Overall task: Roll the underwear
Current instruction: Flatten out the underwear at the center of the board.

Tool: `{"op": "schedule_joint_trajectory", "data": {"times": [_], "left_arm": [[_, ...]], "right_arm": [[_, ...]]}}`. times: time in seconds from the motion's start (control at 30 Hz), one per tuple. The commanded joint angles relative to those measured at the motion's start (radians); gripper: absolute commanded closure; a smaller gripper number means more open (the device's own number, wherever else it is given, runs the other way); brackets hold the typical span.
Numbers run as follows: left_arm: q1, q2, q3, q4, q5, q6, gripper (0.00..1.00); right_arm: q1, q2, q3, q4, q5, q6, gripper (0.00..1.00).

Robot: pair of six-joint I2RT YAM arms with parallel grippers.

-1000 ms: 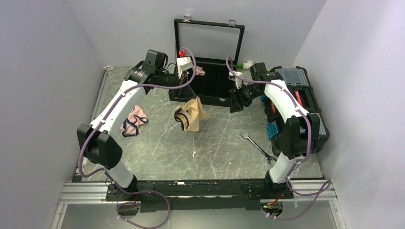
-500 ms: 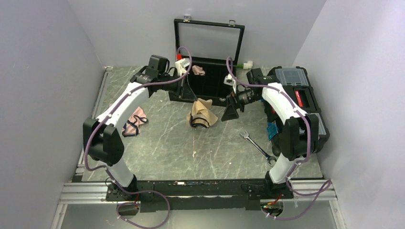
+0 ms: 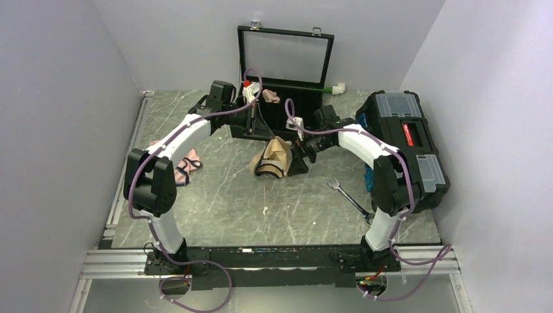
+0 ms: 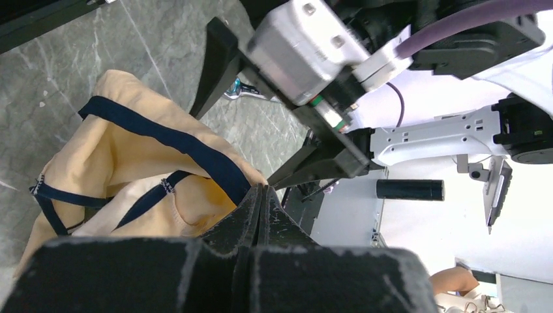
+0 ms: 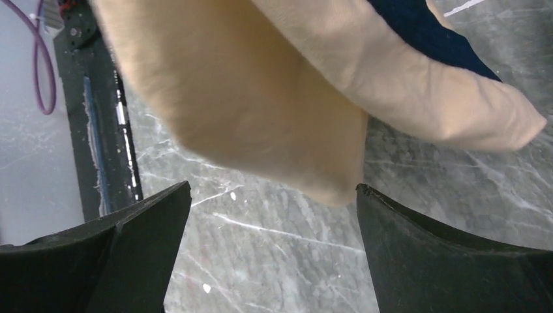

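The underwear (image 3: 272, 158), tan-beige with navy edging, hangs crumpled in mid-table, its lower end in the air above the marble. My left gripper (image 3: 267, 134) is shut on its top edge. In the left wrist view the fingers (image 4: 251, 208) press together where the navy band of the underwear (image 4: 130, 163) meets them. Just right of the cloth, my right gripper (image 3: 297, 160) is open. In its wrist view the right gripper (image 5: 272, 189) has wide jaws with only table between them, and the underwear (image 5: 248, 98) hangs just past the fingertips.
An open black case (image 3: 295, 124) stands behind the cloth with a small pink roll (image 3: 271, 98) inside. Pink underwear (image 3: 185, 163) lies at the left. A wrench (image 3: 352, 199) lies at the front right, beside a black toolbox (image 3: 407, 137).
My right gripper opened wide and moved left, down to the underwear's side. The left arm shifted the hanging underwear slightly right and lowered it a little.
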Motion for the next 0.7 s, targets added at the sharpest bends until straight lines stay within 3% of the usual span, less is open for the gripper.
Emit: {"op": "schedule_joint_trajectory", "data": {"times": [0.0,0.2,0.3,0.4,0.53,0.67], "left_arm": [[0.012,-0.052,-0.025,0.093,0.064,-0.053,1.00],[0.031,-0.079,-0.079,0.153,0.098,-0.093,1.00],[0.045,-0.094,-0.114,0.209,0.109,-0.134,1.00],[0.062,-0.100,-0.134,0.233,0.110,-0.148,1.00],[0.083,-0.104,-0.133,0.198,0.092,-0.119,1.00],[0.101,-0.107,-0.105,0.103,0.056,-0.033,1.00]], "right_arm": [[0.010,0.029,-0.035,0.146,0.037,0.026,0.00],[0.014,0.060,-0.042,0.197,0.021,0.033,0.01],[0.022,0.102,-0.018,0.181,-0.034,0.028,0.07],[0.034,0.146,0.024,0.142,-0.086,0.023,0.21],[0.023,0.227,0.160,-0.067,-0.128,-0.051,0.57],[-0.017,0.218,0.210,-0.211,-0.161,-0.125,0.66]]}}
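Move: My left hand already holds the underwear by its waistband. The lowest free corner hangs about 5 cm below my open right hand, 2 cm to its left and 1 cm ahead. From my left hand that corner is some 7 cm back, 7 cm right and 14 cm down. From my right hand the display case is about 17 cm ahead and 6 cm left; the wrench is 19 cm right and 14 cm back. I sink my right hand about 5 cm with its fingers wide, easing forward and left by a couple of centimetres. Then I draw the fingers most of the way together around the underwear's hanging corner. My left hand keeps its shut grip on the waistband and carries it some 3 cm to the left. ##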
